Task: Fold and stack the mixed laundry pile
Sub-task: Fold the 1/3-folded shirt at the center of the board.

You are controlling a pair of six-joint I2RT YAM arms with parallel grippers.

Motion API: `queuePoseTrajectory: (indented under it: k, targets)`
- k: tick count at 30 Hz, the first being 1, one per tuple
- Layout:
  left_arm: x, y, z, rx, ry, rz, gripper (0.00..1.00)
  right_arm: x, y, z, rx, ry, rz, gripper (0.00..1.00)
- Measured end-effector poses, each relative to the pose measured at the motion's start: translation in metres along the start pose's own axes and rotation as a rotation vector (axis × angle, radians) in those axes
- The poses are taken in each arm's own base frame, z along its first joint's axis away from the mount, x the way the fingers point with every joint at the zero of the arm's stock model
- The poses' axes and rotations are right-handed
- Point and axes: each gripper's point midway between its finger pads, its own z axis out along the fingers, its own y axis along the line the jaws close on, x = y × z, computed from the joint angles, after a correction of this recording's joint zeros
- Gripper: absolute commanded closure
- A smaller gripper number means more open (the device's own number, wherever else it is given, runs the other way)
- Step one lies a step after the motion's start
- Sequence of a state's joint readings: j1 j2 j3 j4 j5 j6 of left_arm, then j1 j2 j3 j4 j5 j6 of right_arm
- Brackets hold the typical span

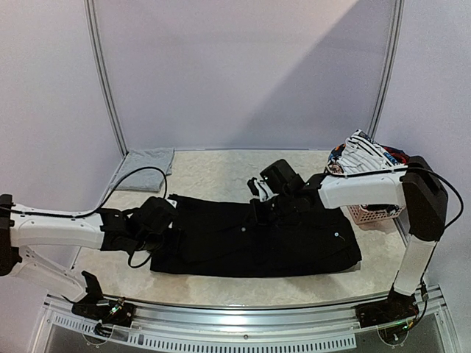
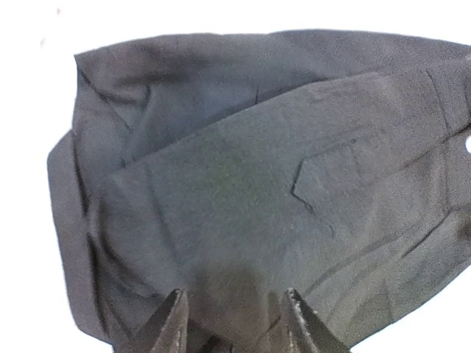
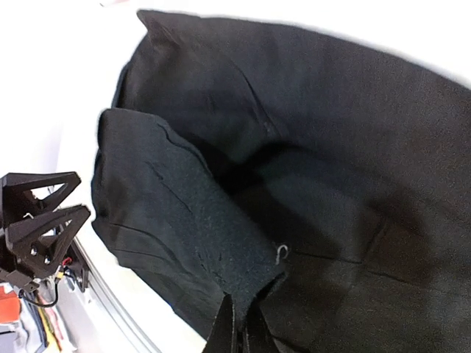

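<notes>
Large black trousers lie spread flat across the middle of the table. My left gripper hovers at their left end; in the left wrist view it stands open over the dark cloth, with nothing pinched. My right gripper is at the trousers' far edge near the middle. In the right wrist view it is shut on a lifted fold of the black trousers. The rest of the mixed laundry pile, topped by a white black-striped piece, sits heaped at the far right.
A pink perforated basket under the heap stands at the table's right edge, behind my right arm. A folded light grey garment lies at the back left corner. The metal rail runs along the near edge.
</notes>
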State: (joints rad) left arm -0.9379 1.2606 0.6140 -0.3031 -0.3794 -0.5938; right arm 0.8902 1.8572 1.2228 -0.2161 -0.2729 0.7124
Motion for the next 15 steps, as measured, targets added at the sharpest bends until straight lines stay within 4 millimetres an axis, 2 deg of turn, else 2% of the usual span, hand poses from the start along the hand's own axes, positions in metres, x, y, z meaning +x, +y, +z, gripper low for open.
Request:
queuePoseTrajectory:
  k: [7, 11, 15]
  targets:
    - [-0.036, 0.007, -0.038, 0.004, -0.124, -0.029, 0.32, -0.037, 0.02, -0.041, 0.079, -0.091, -0.079, 1.0]
    - [-0.046, 0.013, -0.05, -0.004, -0.167, -0.034, 0.29, -0.049, 0.015, -0.067, 0.172, -0.142, -0.108, 1.0]
    - [-0.048, 0.017, -0.053, -0.022, -0.178, -0.029, 0.28, -0.055, 0.003, -0.094, 0.257, -0.184, -0.118, 1.0]
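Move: Already pinched in the shut right fingers is a fold of the black shirt's upper layer. The shirt's right half centres about 17 cm to that hand's right, 4 cm back and 8 cm below; its far edge runs some 7 cm ahead. The laundry basket stands roughly 36 cm right and 3 cm ahead. From the half-open, empty left hand, the shirt's left end is about 5 cm left and 7 cm below, the folded grey garment some 22 cm ahead and 9 cm left. Lifting the pinched fold some 9 cm, the right hand goes up and a little forward, then curves about 5 cm to the right while still climbing, its shut fingers keeping their hold and swinging forward and steeper by about 20 degrees. The left hand, already clear of the cloth, rises about 7 cm over the shirt's left end, opens wider and tips its fingers slightly forward. ##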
